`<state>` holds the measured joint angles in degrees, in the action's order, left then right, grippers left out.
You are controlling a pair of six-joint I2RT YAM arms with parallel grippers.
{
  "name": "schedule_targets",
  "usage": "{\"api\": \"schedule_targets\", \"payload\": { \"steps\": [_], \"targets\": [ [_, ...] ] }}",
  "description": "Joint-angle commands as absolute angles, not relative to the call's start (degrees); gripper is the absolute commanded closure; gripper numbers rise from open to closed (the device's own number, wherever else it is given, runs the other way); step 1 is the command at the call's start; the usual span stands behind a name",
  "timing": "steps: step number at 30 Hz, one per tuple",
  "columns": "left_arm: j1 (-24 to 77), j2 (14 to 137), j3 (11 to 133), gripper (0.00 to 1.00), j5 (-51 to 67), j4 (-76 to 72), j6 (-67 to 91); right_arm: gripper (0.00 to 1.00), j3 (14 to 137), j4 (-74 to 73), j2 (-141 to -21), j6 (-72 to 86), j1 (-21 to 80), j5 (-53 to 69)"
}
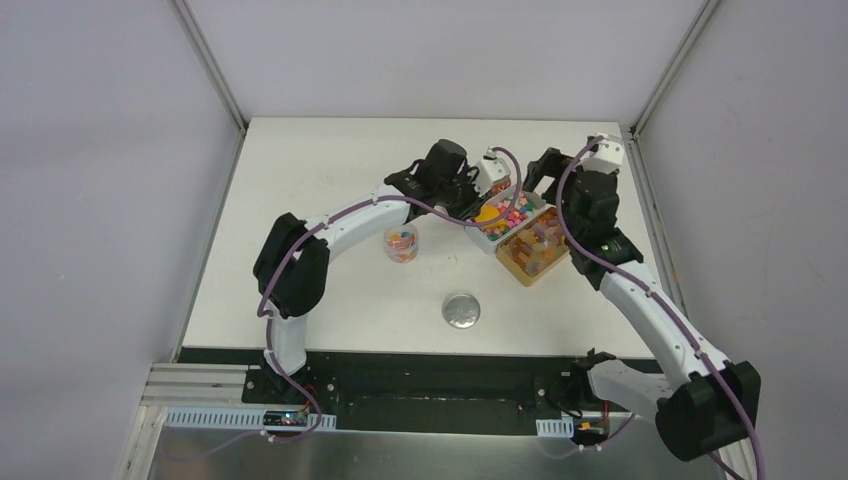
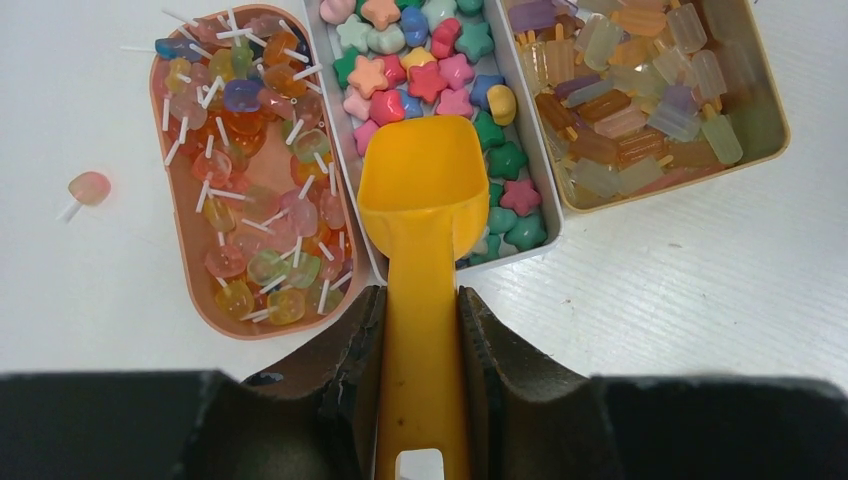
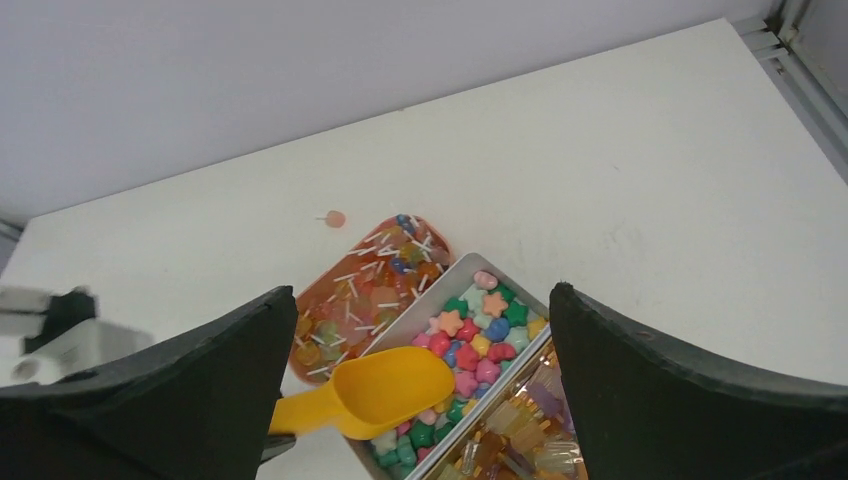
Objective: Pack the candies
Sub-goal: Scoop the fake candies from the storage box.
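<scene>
Candies fill three trays side by side. Lollipop pieces lie in a pink oval tray (image 2: 190, 290), coloured stars (image 2: 430, 80) in a white tray (image 2: 545, 190), and popsicle-shaped gummies (image 2: 630, 90) in a tan tray (image 2: 772, 130). My left gripper (image 2: 420, 330) is shut on the handle of an orange scoop (image 2: 425, 190). The scoop's empty bowl sits over the near end of the star candies. My right gripper (image 3: 422, 292) hangs open above the trays, holding nothing. From above, the left gripper (image 1: 470, 195) and right gripper (image 1: 545, 175) flank the trays.
A small clear jar (image 1: 401, 244) with some candies in it stands left of the trays. A round silver lid (image 1: 461, 311) lies nearer the front edge. One loose lollipop (image 2: 88, 187) rests on the table beside the pink tray.
</scene>
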<state>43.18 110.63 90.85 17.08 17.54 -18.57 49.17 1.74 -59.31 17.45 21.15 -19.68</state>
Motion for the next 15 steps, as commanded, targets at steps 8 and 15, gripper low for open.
{"api": "schedule_targets", "payload": {
  "steps": [8,15],
  "targets": [
    [44.4,113.44,94.75,1.0,14.36,16.88,-20.13,0.04,63.03,1.17,-79.2,19.74,1.93,8.38],
    [44.85,114.72,96.46,1.0,12.23,16.88,-20.13,0.28,72.39,-5.73,-97.43,17.57,-8.29,29.59]
  ]
}}
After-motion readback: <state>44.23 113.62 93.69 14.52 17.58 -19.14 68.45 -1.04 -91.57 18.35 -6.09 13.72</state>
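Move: The white tray of fake candies lies about 10 cm right of the left hand, 5 cm ahead and 13 cm below it. The lollipop tray is about 6 cm farther out and 7 cm left of the white tray. From the left hand, the tan tray is 17 cm right and 3 cm back, the storage box 15 cm left and 5 cm back. From the empty right hand the white tray is 5 cm ahead, 4 cm left, 25 cm down. Forward, to the right and down, the empty right arm sweeps quickly some 17 cm out past the trays to the far right side, its hand tipping down about 15 degrees and its wide-open fingers starting to close. The left hand keeps its grip on the scoop and eases it right, forward and slightly down, about 1.5 cm, working the bowl along the white tray. ##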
